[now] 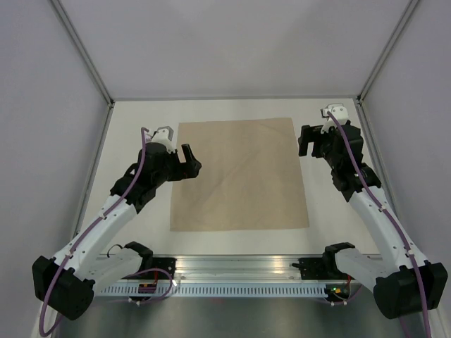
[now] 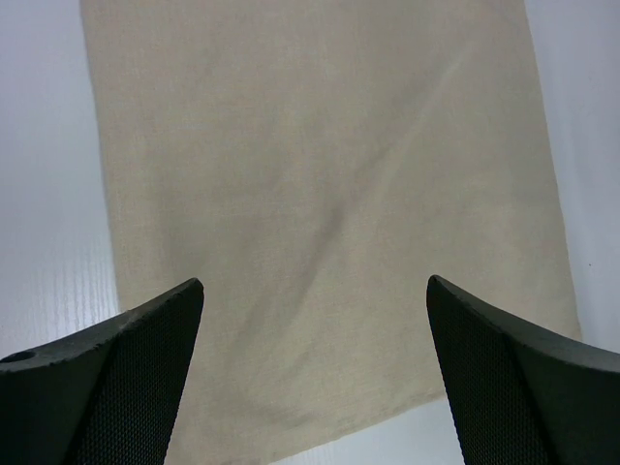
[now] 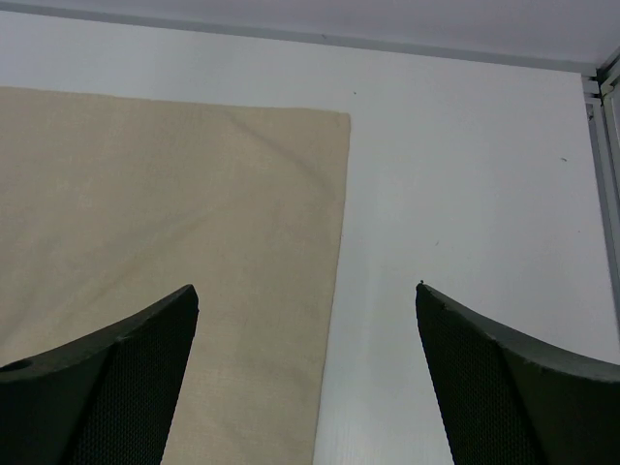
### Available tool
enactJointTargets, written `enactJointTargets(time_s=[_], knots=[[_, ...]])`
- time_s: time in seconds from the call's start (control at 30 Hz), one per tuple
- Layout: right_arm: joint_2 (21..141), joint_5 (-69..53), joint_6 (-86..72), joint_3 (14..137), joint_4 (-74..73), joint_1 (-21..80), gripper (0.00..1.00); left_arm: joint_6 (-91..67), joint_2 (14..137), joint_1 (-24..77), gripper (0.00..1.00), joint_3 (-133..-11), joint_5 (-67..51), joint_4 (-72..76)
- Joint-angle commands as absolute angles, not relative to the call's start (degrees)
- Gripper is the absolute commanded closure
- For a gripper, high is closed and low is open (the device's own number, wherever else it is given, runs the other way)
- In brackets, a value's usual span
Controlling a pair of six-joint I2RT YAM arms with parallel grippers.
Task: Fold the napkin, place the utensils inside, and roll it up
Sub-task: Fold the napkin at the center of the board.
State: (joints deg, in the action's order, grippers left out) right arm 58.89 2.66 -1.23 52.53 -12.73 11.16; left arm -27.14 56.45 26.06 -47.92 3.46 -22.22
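Note:
The tan-brown napkin [image 1: 239,174] lies flat and unfolded on the white table [image 1: 141,116]. My left gripper [image 1: 189,160] hovers at the napkin's left edge, open and empty. In the left wrist view the napkin [image 2: 320,174] fills most of the frame, and its near edge runs between the open fingers [image 2: 116,387]. My right gripper [image 1: 307,139] hovers at the napkin's right edge near the far right corner, open and empty. In the right wrist view the napkin's [image 3: 165,203] right edge runs between the wide-apart fingers [image 3: 513,387]. No utensils are in view.
Grey walls close the table at the back and both sides. A metal frame post [image 3: 605,145] stands at the far right corner. An aluminium rail [image 1: 232,271] with the arm bases runs along the near edge.

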Motion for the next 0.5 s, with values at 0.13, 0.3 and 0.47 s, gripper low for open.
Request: enactJointTargets(time_s=[0.13, 0.3, 0.47], knots=[[57.83, 5.45, -1.05, 52.82, -13.71, 11.60, 0.02, -24.52, 56.16, 26.72, 0.00, -50.36, 1.14, -20.57], [59.58, 8.86, -1.05, 54.14, -14.68, 11.51, 0.02, -23.64, 60.28, 31.80, 0.00, -54.92, 4.30, -20.57], [64.24, 15.99, -1.76, 57.74, -17.57, 11.43, 0.02, -23.47, 69.24, 46.12, 0.01, -62.38, 13.70, -19.60]])
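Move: The napkin lies flat, its middle about 12 cm to the right of the open left hand, 2 cm ahead and some 20 cm below; its near right corner is roughly 32 cm right and 18 cm back. From the open right hand the napkin's middle is about 22 cm left, 5 cm back and 25 cm below, and its far right corner some 15 cm ahead and 2 cm left. Left hand, open, sweeps right about 7 cm over the napkin, rising slightly; right hand eases 2 cm right, sinking. ##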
